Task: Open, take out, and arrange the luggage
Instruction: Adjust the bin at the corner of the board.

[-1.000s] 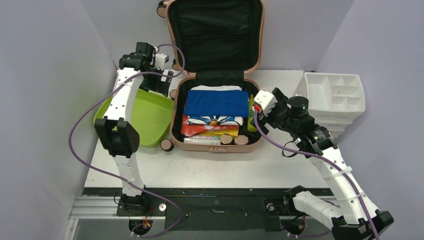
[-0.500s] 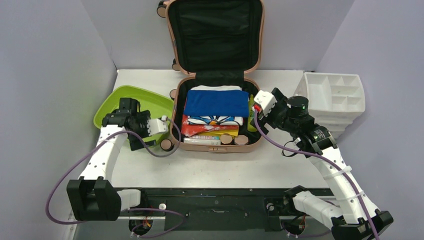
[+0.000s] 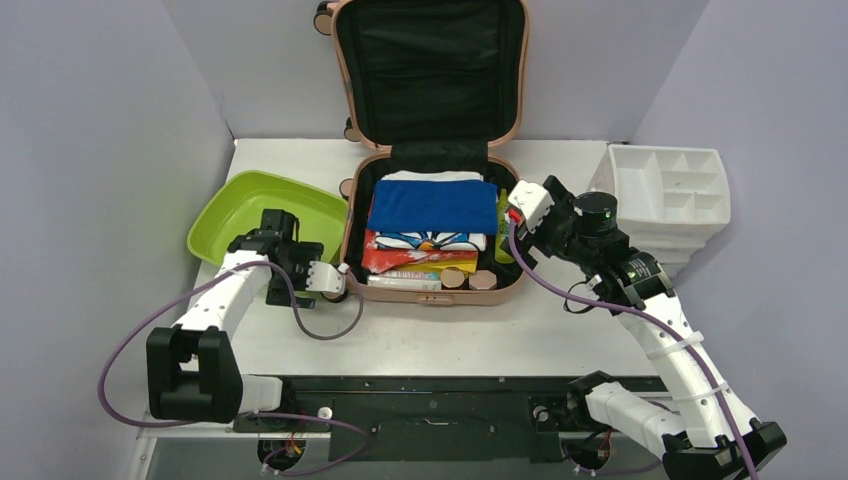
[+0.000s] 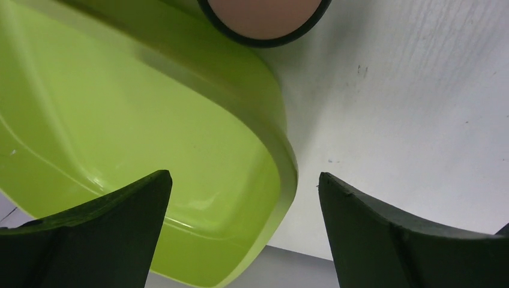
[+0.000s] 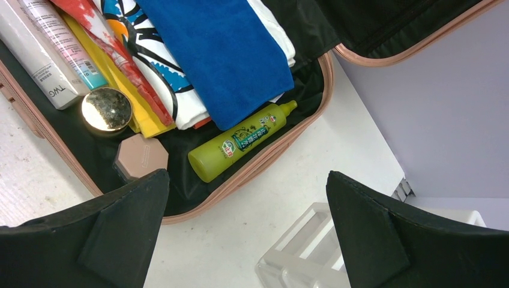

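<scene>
The salmon-pink luggage (image 3: 430, 70) lies open, its lid propped against the back wall and its base packed. Inside are a blue folded cloth (image 5: 222, 60), printed clothes, a green bottle (image 5: 240, 141), white tubes (image 5: 42, 60), a gold-lidded jar (image 5: 107, 108) and a pink jar (image 5: 141, 157). My left gripper (image 3: 325, 280) is open and empty, low by the front-left wheel (image 3: 334, 291), between the case and the lime-green tub (image 4: 120, 120). My right gripper (image 3: 525, 205) hangs open and empty over the case's right rim (image 5: 237, 191).
The lime-green tub (image 3: 260, 215) sits left of the case with nothing in it. A white drawer organizer (image 3: 665, 195) stands at the right edge, its corner (image 5: 306, 252) under my right fingers. Grey walls close in the left, back and right sides.
My left arm has swung from the back, near the lid hinge, forward across the tub and down to the case's front-left wheel. The right arm has not moved.
</scene>
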You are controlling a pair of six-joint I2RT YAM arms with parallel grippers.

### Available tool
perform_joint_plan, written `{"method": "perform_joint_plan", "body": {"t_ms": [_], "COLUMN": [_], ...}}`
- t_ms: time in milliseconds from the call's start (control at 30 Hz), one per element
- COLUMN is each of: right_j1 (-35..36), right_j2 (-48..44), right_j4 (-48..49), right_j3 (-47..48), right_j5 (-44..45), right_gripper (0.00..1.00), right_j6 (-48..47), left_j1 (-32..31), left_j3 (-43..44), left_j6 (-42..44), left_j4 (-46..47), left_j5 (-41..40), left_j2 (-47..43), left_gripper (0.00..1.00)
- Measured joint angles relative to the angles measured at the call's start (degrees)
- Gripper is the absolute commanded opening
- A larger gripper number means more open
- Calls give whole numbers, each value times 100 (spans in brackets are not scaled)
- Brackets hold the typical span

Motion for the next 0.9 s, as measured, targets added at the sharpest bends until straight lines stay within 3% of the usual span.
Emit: {"method": "perform_joint_plan", "body": {"t_ms": [167, 267, 900], "right_j1": [0, 0, 0], "right_j2": [2, 7, 50], "right_j4": [0, -2, -42], "right_j3": [0, 0, 2], "right_j5": [-11, -39, -103], "right_gripper": [100, 100, 100], "right_j6": [0, 0, 4], "left_j1": [-120, -181, -942], "left_j3": [26, 153, 669], "left_j6": [-284, -551, -2164], "left_j4": [138, 186, 776], "left_j5": [-20, -7, 310], "left_j2": [389, 531, 796], "left_gripper": [51, 27, 23]}}
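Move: The green bin's near right corner rim stands between the left hand's open fingers, about 1 cm back and 2 cm below. The suitcase's near caster is roughly 8 cm to the left hand's right and 2 cm back; the suitcase's near left corner is some 11 cm right, level with the hand. From the idle right hand, that rim lies about 44 cm left, 5 cm back and 22 cm below. Dipping slightly, the left fingers pinch the bin's rim, then drag it about 7 cm right and 4 cm forward. ##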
